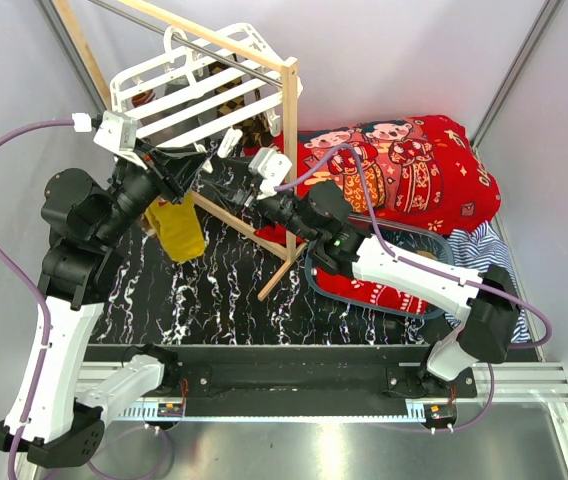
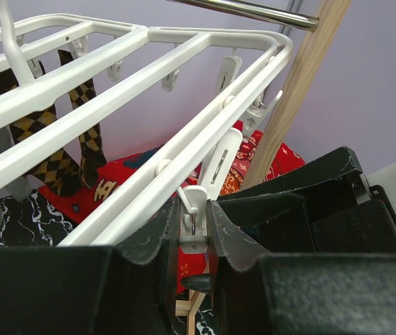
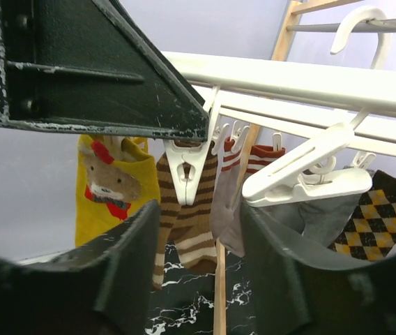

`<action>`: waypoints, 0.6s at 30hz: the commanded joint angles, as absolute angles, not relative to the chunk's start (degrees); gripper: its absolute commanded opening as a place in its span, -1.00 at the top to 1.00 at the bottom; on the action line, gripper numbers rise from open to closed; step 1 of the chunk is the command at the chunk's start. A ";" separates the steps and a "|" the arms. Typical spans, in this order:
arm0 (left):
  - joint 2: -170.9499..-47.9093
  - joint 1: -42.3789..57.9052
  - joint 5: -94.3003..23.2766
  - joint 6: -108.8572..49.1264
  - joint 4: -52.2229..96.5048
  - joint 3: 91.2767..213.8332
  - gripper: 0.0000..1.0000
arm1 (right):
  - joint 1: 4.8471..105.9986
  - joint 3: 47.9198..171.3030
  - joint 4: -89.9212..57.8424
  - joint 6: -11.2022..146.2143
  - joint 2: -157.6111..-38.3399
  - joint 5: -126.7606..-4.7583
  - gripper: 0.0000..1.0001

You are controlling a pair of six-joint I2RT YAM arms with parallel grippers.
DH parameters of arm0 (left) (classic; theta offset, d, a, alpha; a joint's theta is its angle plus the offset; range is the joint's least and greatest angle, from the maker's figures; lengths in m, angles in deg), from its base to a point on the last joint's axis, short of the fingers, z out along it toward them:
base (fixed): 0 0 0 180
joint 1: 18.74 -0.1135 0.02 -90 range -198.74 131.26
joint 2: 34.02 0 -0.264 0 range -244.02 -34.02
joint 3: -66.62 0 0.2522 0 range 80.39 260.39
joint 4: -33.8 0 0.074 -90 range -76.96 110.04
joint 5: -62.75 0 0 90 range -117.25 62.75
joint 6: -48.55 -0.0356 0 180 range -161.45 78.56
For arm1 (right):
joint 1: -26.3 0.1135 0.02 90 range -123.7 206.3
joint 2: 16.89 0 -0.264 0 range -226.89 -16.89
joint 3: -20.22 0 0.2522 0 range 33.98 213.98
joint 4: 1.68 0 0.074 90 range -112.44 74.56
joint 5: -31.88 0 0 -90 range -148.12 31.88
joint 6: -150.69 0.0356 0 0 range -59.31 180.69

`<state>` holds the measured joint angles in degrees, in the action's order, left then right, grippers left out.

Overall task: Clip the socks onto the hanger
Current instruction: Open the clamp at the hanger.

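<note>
The white hanger (image 1: 194, 80) hangs from the wooden rack at the back left. My left gripper (image 2: 194, 241) is shut on one of its small white clips (image 2: 194, 223), squeezing it at the frame's edge. Just to the right, my right gripper (image 3: 201, 244) stands below the bars, open with nothing between its fingers. Clipped to the hanger are a yellow reindeer sock (image 3: 111, 188), a brown striped sock (image 3: 187, 223) and argyle socks (image 2: 44, 132). A grey sock with a red-white cuff (image 3: 229, 202) hangs close to the right finger (image 3: 288, 272), under a tilted clip (image 3: 302, 178).
The rack's wooden pole (image 1: 289, 150) stands behind the right arm, and a metal rod (image 2: 254, 10) runs above the hanger. The big red cartoon blanket (image 1: 404, 160) and a blue-white striped cloth (image 1: 484, 250) lie at the right. A blue-rimmed basket (image 1: 364, 300) sits under the right arm.
</note>
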<state>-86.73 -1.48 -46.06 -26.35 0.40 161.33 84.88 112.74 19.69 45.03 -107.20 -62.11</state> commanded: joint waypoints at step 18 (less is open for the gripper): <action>-86.49 -1.16 -47.47 -24.83 5.54 159.93 0.82 | 85.45 118.00 19.71 45.84 -108.21 -64.71 0.42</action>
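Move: The clamp is already pinched in my left fingers, right at the left hand point. From my right hand it lies about 2 cm to the left and 2 cm up, level fore and aft. The hanger's near bar runs some 4 cm above the clamp; the next clip hangs roughly 4 cm farther out and 4 cm to the right of the clamp, and the wooden post stands about 12 cm beyond and 17 cm to the right of the clamp. I raise my right hand about 1 cm, easing a touch to the left towards the clamp, then hold there while its half-open fingers keep closing from either side of the clamp's lower end to about a third open. My left hand keeps its pinch on the clamp and stays nearly in place, dipping barely half a centimetre and partly coming back. ##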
